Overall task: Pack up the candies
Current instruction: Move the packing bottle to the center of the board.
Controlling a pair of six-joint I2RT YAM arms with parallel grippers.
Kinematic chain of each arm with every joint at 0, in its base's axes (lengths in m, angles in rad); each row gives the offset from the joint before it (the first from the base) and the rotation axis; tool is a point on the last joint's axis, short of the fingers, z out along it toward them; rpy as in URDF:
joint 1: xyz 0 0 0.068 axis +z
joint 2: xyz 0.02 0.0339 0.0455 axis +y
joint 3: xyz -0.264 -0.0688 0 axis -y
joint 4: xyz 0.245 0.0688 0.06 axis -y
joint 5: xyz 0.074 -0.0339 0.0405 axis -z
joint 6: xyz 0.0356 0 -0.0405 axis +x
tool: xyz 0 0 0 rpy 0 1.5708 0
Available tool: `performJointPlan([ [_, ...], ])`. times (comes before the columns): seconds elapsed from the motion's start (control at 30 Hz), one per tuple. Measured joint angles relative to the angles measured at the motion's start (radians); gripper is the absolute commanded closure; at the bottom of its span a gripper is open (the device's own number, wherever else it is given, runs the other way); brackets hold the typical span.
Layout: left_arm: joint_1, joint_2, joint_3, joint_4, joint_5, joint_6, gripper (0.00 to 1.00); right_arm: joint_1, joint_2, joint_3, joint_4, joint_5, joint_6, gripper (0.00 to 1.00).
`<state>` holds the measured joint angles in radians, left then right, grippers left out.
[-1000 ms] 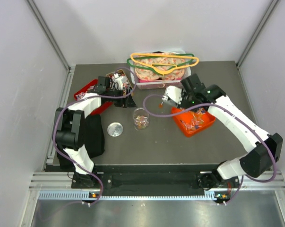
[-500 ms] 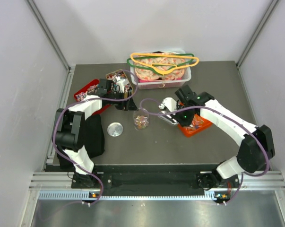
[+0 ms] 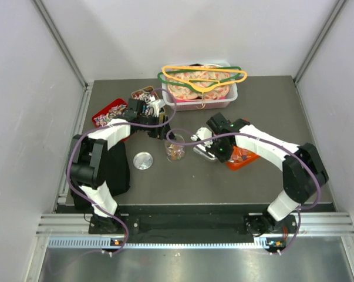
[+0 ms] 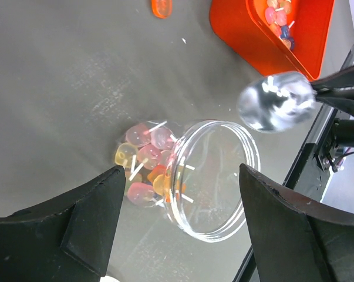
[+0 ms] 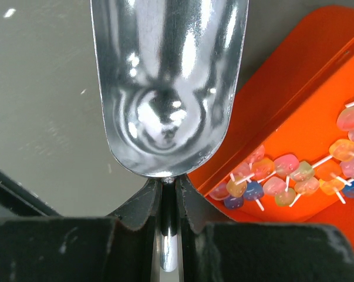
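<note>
The candies point(image 5: 282, 179) are small coloured lollipop sweets lying in an orange tray point(image 3: 247, 157) point(image 5: 294, 100). More candies point(image 4: 142, 161) fill the bottom of a clear jar point(image 3: 175, 148) point(image 4: 215, 170) at the table's middle. My right gripper point(image 3: 213, 150) point(image 5: 168, 197) is shut on the handle of a metal scoop point(image 3: 201, 151) point(image 5: 168, 82). The scoop bowl is empty and hangs between the tray and the jar. My left gripper point(image 3: 159, 120) point(image 4: 182, 202) stands open by the jar. Its fingers point(image 4: 77, 217) do not touch the jar.
The jar's round lid point(image 3: 142, 160) lies left of the jar. A red tray point(image 3: 105, 111) of sweets and a small box point(image 3: 142, 94) sit back left. A white bin point(image 3: 200, 97) with coloured hangers stands at the back. One loose sweet point(image 4: 161, 7) lies on the table.
My right arm has lowered the scoop, a little to the left, just beside the jar. The left gripper has crept a little to the right, nearer the jar.
</note>
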<state>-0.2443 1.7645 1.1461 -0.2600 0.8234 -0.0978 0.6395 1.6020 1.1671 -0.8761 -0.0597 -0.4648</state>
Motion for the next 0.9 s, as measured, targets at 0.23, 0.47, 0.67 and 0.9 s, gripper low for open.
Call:
performJointPlan([
  [0.23, -0.031, 0.000, 0.000, 0.000, 0.000, 0.000, 0.18, 0.000, 0.048, -0.034, 0.056, 0.061, 0.037, 1.00],
  [0.47, -0.065, 0.000, 0.000, 0.000, -0.001, 0.000, 0.18, -0.014, 0.075, -0.042, 0.105, 0.103, 0.060, 1.00],
  [0.67, -0.093, 0.013, 0.008, 0.000, -0.002, 0.000, 0.19, -0.075, 0.075, -0.044, 0.130, 0.113, 0.064, 1.00],
  [0.9, -0.129, 0.055, 0.041, 0.007, -0.006, -0.014, 0.18, -0.177, 0.075, -0.048, 0.145, 0.134, 0.027, 1.00],
])
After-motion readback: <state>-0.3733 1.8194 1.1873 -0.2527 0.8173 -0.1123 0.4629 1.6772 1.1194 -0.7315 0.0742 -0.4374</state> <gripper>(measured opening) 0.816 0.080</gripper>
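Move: About 4 cm back and 4 cm to the right of the open left hand, its middle some 5 cm lower, stands the packing bottle; the loose lid lies roughly 9 cm left and 8 cm back of that hand. For the right hand, which holds the scoop, the orange tray's middle is about 8 cm right, 5 cm forward and 5 cm below, the bottle 18 cm left and 2 cm forward, the stray candy 8 cm left and 13 cm forward. Carrying its open fingers some 5 cm right and 2 cm back, the left hand brings them around the bottle's mouth and starts to push the bottle without closing. The right hand keeps the scoop, sinks about 3 cm beside the orange tray, then sweeps right and forward, bearing on the tray's near-left wall and turning some 15 degrees clockwise. ##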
